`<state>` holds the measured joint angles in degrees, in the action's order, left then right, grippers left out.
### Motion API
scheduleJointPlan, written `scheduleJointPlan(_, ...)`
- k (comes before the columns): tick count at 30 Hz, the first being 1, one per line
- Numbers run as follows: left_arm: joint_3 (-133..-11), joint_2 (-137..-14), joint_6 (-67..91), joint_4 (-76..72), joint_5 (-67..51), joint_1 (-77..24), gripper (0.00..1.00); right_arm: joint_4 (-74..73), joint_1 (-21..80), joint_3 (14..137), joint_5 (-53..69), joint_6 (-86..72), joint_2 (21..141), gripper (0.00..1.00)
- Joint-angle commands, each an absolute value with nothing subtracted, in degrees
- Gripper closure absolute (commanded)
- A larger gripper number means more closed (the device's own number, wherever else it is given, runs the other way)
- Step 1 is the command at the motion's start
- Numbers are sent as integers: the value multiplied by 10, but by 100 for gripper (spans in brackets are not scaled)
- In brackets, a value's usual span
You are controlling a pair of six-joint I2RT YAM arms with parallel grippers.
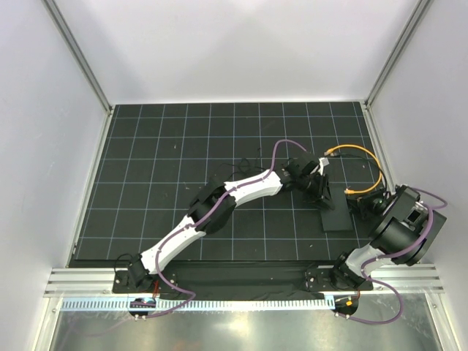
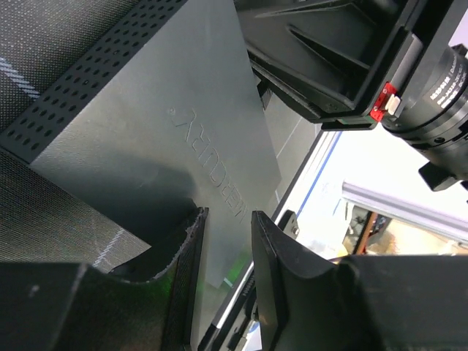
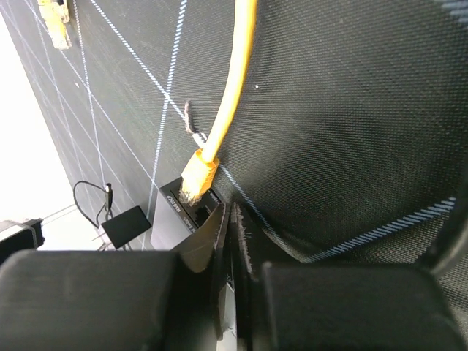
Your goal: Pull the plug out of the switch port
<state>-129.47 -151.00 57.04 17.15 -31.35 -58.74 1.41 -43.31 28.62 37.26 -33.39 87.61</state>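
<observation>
The switch is a flat black box [image 1: 336, 213] on the mat; it fills the left wrist view [image 2: 168, 131]. The yellow plug [image 3: 196, 175] stands at a port in the box's edge [image 3: 175, 212], its cable [image 1: 369, 164] looping away. How deep the plug sits is unclear. My right gripper [image 3: 228, 208] is shut and empty, its tips right beside the plug and against the port edge. It also shows in the top view [image 1: 363, 203]. My left gripper [image 2: 227, 216] is over the box's far end [image 1: 319, 191], its jaws a little apart with the box's top showing between them.
A small black adapter block [image 3: 126, 225] on thin black wire lies far off past the mat's edge. The cable's other yellow plug [image 1: 329, 152] lies free on the black gridded mat [image 1: 183, 183]. White walls enclose the mat, and an aluminium rail [image 1: 241, 281] runs along the near edge.
</observation>
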Motion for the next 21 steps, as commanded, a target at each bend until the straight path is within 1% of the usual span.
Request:
scheduleJointPlan(1,-1298,-1541,576,200,-295,-585,66,-11,-435,283,337,-334,873,86)
scheduleJointPlan(3,-1287,-1540,576,199,-292,-586,66,-4,-435,282,342,-352,863,81)
scheduleJointPlan(4,-1284,-1538,575,201,-289,-586,66,-4,-435,282,342,-359,860,75)
scheduleJointPlan(8,-1287,-1540,574,217,-280,-586,67,17,-440,282,345,-372,852,69)
scheduleJointPlan(10,-1287,-1542,576,221,-281,-586,67,22,-440,280,345,-382,855,63)
scheduleJointPlan(15,-1286,-1544,575,229,-285,-586,67,49,-439,280,341,-396,878,58)
scheduleJointPlan(21,-1287,-1542,574,229,-287,-587,67,64,-429,281,323,-406,903,57)
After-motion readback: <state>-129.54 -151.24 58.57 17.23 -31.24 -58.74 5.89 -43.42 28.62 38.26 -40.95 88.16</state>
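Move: The near yellow plug lies free by the switch's far right corner, about 3 cm ahead of the right hand and 1 cm to its left, at roughly the same height. The switch's middle is some 7 cm left and 4 cm back of that hand, about level; the other yellow plug lies some 20 cm ahead and 5 cm left, also level. From the left hand, the near plug is about 5 cm ahead, 8 cm right and 4 cm below. From beside the near yellow plug, the right hand spreads its almost shut fingers to a bit under half open while lifting about 1 cm off the mat beside the switch corner. As the lift fades it eases forward a little over 1 cm towards the plug, rolling its left side up and turning clockwise by about 5 degrees, so that the plug's tip shows between the parted fingertips, with no grip on it yet. ##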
